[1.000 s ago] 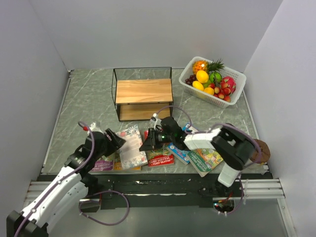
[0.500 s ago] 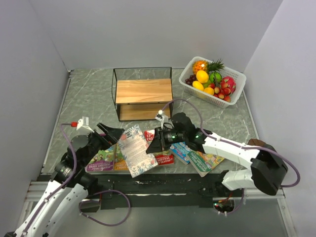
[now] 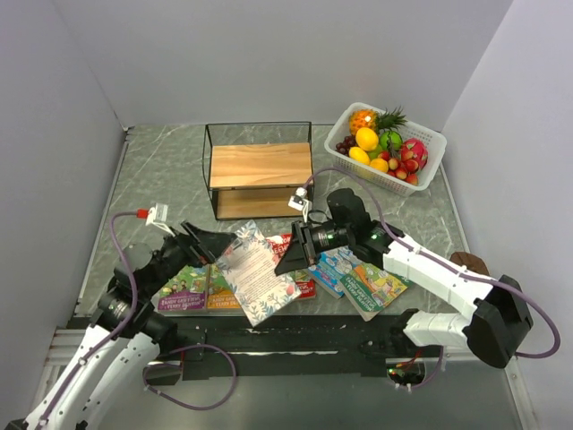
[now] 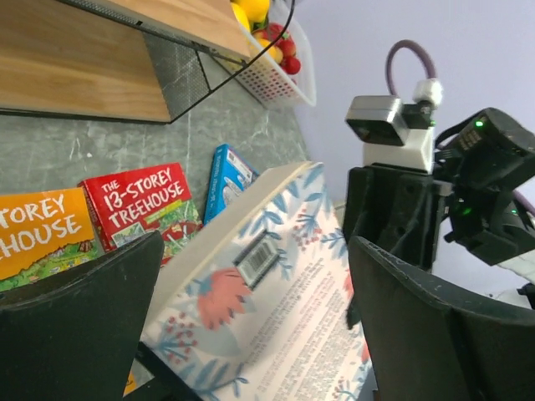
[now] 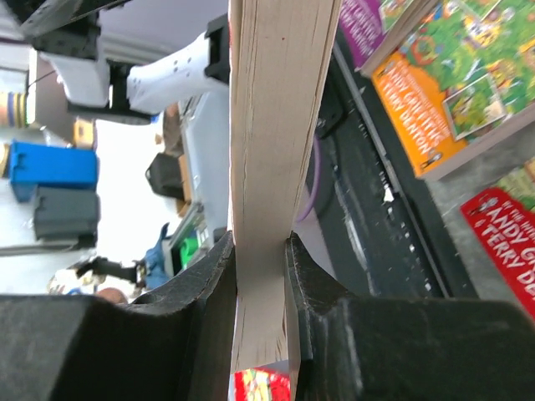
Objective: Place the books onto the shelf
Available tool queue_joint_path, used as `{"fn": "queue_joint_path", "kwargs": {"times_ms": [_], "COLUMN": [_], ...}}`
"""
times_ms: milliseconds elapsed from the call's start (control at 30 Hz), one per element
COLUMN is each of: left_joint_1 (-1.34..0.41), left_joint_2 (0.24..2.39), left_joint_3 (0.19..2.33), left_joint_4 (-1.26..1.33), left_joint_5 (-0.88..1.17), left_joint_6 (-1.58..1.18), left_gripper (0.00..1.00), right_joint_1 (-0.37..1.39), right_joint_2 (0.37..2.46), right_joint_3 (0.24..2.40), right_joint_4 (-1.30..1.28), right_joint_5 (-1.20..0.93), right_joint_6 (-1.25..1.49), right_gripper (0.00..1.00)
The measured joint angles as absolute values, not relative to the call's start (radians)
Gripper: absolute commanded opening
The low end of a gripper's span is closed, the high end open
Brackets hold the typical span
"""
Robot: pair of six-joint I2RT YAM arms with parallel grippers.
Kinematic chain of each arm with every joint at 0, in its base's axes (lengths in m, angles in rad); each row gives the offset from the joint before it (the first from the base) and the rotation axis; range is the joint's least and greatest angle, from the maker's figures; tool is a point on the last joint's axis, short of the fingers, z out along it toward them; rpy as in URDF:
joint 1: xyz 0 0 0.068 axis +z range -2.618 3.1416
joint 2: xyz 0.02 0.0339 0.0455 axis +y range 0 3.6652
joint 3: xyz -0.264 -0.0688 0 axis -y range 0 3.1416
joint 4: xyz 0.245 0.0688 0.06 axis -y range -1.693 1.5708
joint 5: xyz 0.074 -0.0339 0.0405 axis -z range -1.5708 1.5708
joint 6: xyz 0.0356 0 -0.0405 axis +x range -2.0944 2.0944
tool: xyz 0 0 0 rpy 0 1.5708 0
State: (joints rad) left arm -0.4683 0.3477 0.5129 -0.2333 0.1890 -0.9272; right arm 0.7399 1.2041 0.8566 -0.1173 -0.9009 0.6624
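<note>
A thick book with a white floral cover (image 3: 257, 273) hangs tilted above the row of books, my right gripper (image 3: 288, 258) shut on its right edge. In the right wrist view its page edge (image 5: 280, 117) is pinched in that gripper (image 5: 262, 292). My left gripper (image 3: 210, 244) stands open at the book's left side; the floral cover (image 4: 276, 309) lies beyond its spread fingertips, not yet between them. Flat on the table lie a purple book (image 3: 182, 289), an orange one (image 3: 219, 287), a red one (image 3: 303, 287), a blue one (image 3: 333, 267) and a green one (image 3: 376, 285). The shelf (image 3: 260, 166) stands behind them.
A white basket of fruit (image 3: 425, 143) sits at the back right. A brown round object (image 3: 472, 267) lies by the right wall. The black rail (image 3: 295, 327) runs along the near edge. Grey walls close in left, back and right.
My left gripper has opened and risen. My right arm has stretched out and lifted the floral book, which now tilts toward the front.
</note>
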Motion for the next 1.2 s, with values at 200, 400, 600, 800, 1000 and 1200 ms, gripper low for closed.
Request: {"fn": "queue_joint_path", "kwargs": {"times_ms": [200,400,600,800,1000,1200], "left_joint_1": [-0.468,-0.468,-0.468,-0.468,-0.468,-0.468], "left_joint_2": [0.397,0.347,0.305,0.324,0.337,0.334], "left_joint_3": [0.541,0.541,0.505,0.433,0.383,0.401], "left_joint_4": [-0.273,-0.311,-0.22,-0.02,0.129,0.141], "left_joint_5": [0.154,0.042,0.077,0.24,0.368,0.415], "left_joint_6": [-0.914,-0.966,-1.009,-1.05,-1.085,-1.044], "left_gripper": [0.96,0.96,0.98,0.91,0.61,0.44], "right_joint_1": [0.692,0.673,0.673,0.669,0.663,0.645], "right_joint_2": [1.139,1.086,1.087,1.097,1.115,1.12], "right_joint_3": [0.864,0.927,0.931,0.928,0.924,0.924], "right_joint_4": [-0.135,-0.181,-0.171,-0.058,0.009,0.007], "right_joint_5": [-0.932,-0.91,-0.908,-0.938,-0.979,-1.011], "right_joint_6": [0.659,0.635,0.636,0.694,0.741,0.738], "right_gripper": [0.0,0.0,0.0,0.0,0.0,0.0]}}
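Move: The white book, already in the right hand's grip, has its middle about 10 cm right of the open left hand, 7 back and 3 below; the orange book lies roughly 8 back, 3 left and 18 below that hand. From the right hand, the shelf is some 25 cm ahead, 8 left and 8 below, with the red book 2 cm right, level fore and aft, 18 below. The right hand raises the white book some 7 cm while the left rises and half-closes around its edge. ##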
